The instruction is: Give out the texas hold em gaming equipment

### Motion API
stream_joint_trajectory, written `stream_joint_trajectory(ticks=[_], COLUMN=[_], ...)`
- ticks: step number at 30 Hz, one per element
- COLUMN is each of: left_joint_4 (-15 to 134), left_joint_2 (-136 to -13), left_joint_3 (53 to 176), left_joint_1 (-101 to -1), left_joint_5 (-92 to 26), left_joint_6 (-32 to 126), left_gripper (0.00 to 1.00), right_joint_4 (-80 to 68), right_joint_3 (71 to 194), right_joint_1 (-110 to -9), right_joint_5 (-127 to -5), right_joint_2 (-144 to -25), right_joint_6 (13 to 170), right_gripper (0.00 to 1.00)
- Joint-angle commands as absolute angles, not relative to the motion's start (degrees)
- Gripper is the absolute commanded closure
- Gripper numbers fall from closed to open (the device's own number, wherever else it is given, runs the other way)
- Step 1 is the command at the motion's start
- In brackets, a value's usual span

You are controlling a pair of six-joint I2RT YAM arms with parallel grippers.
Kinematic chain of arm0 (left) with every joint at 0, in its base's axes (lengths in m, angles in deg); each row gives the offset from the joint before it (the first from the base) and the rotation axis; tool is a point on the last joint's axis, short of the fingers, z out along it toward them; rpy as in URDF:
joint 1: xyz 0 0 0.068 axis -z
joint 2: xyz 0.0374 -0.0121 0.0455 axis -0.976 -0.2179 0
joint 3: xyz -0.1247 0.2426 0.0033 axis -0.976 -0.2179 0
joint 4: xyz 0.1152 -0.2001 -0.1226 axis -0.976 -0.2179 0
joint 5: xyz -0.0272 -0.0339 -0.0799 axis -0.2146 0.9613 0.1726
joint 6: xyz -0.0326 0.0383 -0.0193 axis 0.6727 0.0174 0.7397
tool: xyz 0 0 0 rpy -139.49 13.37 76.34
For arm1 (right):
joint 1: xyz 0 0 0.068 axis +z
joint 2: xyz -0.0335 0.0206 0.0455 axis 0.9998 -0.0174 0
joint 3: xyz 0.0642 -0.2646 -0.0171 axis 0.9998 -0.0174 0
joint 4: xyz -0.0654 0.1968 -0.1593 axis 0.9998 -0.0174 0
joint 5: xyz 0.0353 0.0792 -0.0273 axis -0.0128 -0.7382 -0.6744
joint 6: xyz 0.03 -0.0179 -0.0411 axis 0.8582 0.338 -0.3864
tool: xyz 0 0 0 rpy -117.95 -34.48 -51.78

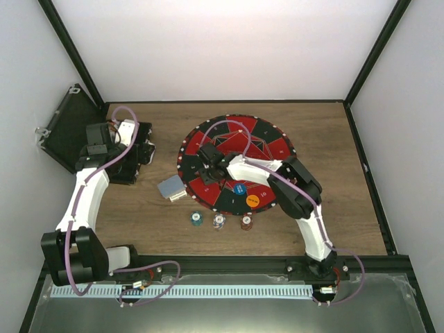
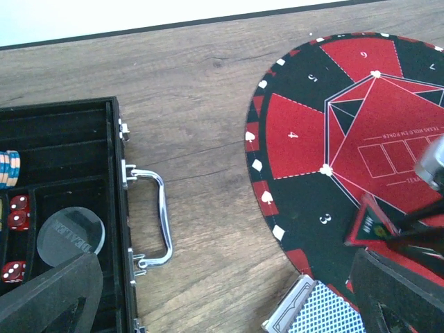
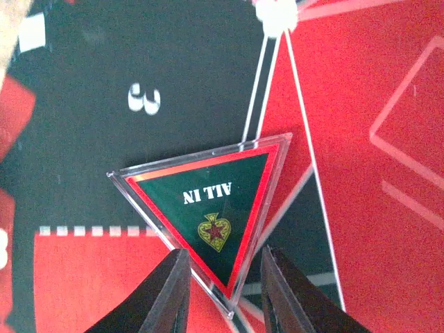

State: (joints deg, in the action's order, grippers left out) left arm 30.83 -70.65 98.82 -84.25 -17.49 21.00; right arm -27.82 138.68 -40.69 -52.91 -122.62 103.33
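Observation:
A triangular green-and-red "ALL IN" marker [image 3: 208, 201] lies over the red-and-black mat [image 3: 83, 55] beside the number 3. My right gripper [image 3: 223, 277] is shut on its near corner, one finger at each edge. In the top view that gripper [image 1: 206, 173] is over the mat's left part. A deck of cards [image 1: 171, 187] with blue-grey backs lies just left of the mat and shows in the left wrist view [image 2: 326, 312]. Three stacks of striped chips [image 1: 219, 222] sit in a row below the mat. My left gripper [image 2: 222, 312] hangs open over the right edge of the case.
The open black case [image 2: 62, 173] holds a chip stack [image 2: 8, 168], red dice [image 2: 19, 211] and a clear dealer button [image 2: 69, 236]. A blue disc [image 1: 239, 188] and an orange disc [image 1: 253, 200] lie on the mat's [image 1: 270, 142] near side. Black frame posts border the table.

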Motion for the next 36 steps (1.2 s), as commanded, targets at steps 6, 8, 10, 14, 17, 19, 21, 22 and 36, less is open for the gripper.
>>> stream_joint_trajectory(ticks=[6,8,10,14,17,19,21,22,36], left_joint_4=[28.5,28.5,28.4,27.9,27.6,27.4,27.2,27.1,24.0], left_joint_2=[-70.3,-70.4,-70.9,-71.9,-72.0,-72.0,-72.1,-72.2,-71.9], left_joint_3=[100.3,100.1,100.2,101.0,101.4,101.5,101.6,101.6,102.6], left_joint_1=[-84.6,-84.8,-84.7,-84.8,-84.8,-84.9,-84.9,-84.9,-85.0], left_joint_5=[-15.1,-14.9,-14.6,-14.6,-14.1,-13.7,-13.2,-12.7,-11.3], left_joint_6=[19.9,19.8,19.7,19.5,19.5,19.5,19.5,19.4,16.9], left_gripper=[0.0,0.0,0.0,0.0,0.0,0.0,0.0,0.0,0.0], right_joint_4=[-32.1,-33.3,-34.9,-36.1,-37.0,-36.8,-36.2,-36.2,-32.7], right_joint_3=[154.6,157.4,159.7,159.4,155.2,150.3,143.4,140.2,112.5], right_joint_1=[-41.7,-41.7,-41.8,-42.1,-43.0,-43.8,-44.6,-45.0,-46.6], right_joint_5=[-53.6,-53.3,-52.7,-51.2,-50.3,-50.2,-49.9,-49.7,-53.3], right_joint_2=[-133.0,-134.2,-134.5,-130.0,-124.3,-118.6,-113.6,-111.3,-94.7], right_joint_6=[98.4,97.9,97.6,97.1,97.5,98.2,98.9,99.4,104.4], right_gripper=[0.69,0.69,0.69,0.57,0.45,0.38,0.33,0.31,0.24])
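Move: The right fingers already hold the green ALL IN triangle, its middle about 2 cm ahead and 1 cm left. Its spot, by the white corner dot between spaces 3 and 4, is some 6 cm ahead, 5 cm left and 1 cm below. The blue small blind button is about 4 cm back and 12 cm right, the orange button 9 cm back and 17 cm right, the card box 4 cm back and 15 cm left. From the left hand the triangle is roughly 20 cm right, 2 cm back and 18 cm below. Carry the pinched triangle low over the felt with the right hand, about 6 cm forward and left to the corner dot. Open the fingers there, rise some 9 cm clear of it, then swing right and back about 20 cm, sinking in the second half, to come down fingers wide just above the blue small blind button. ##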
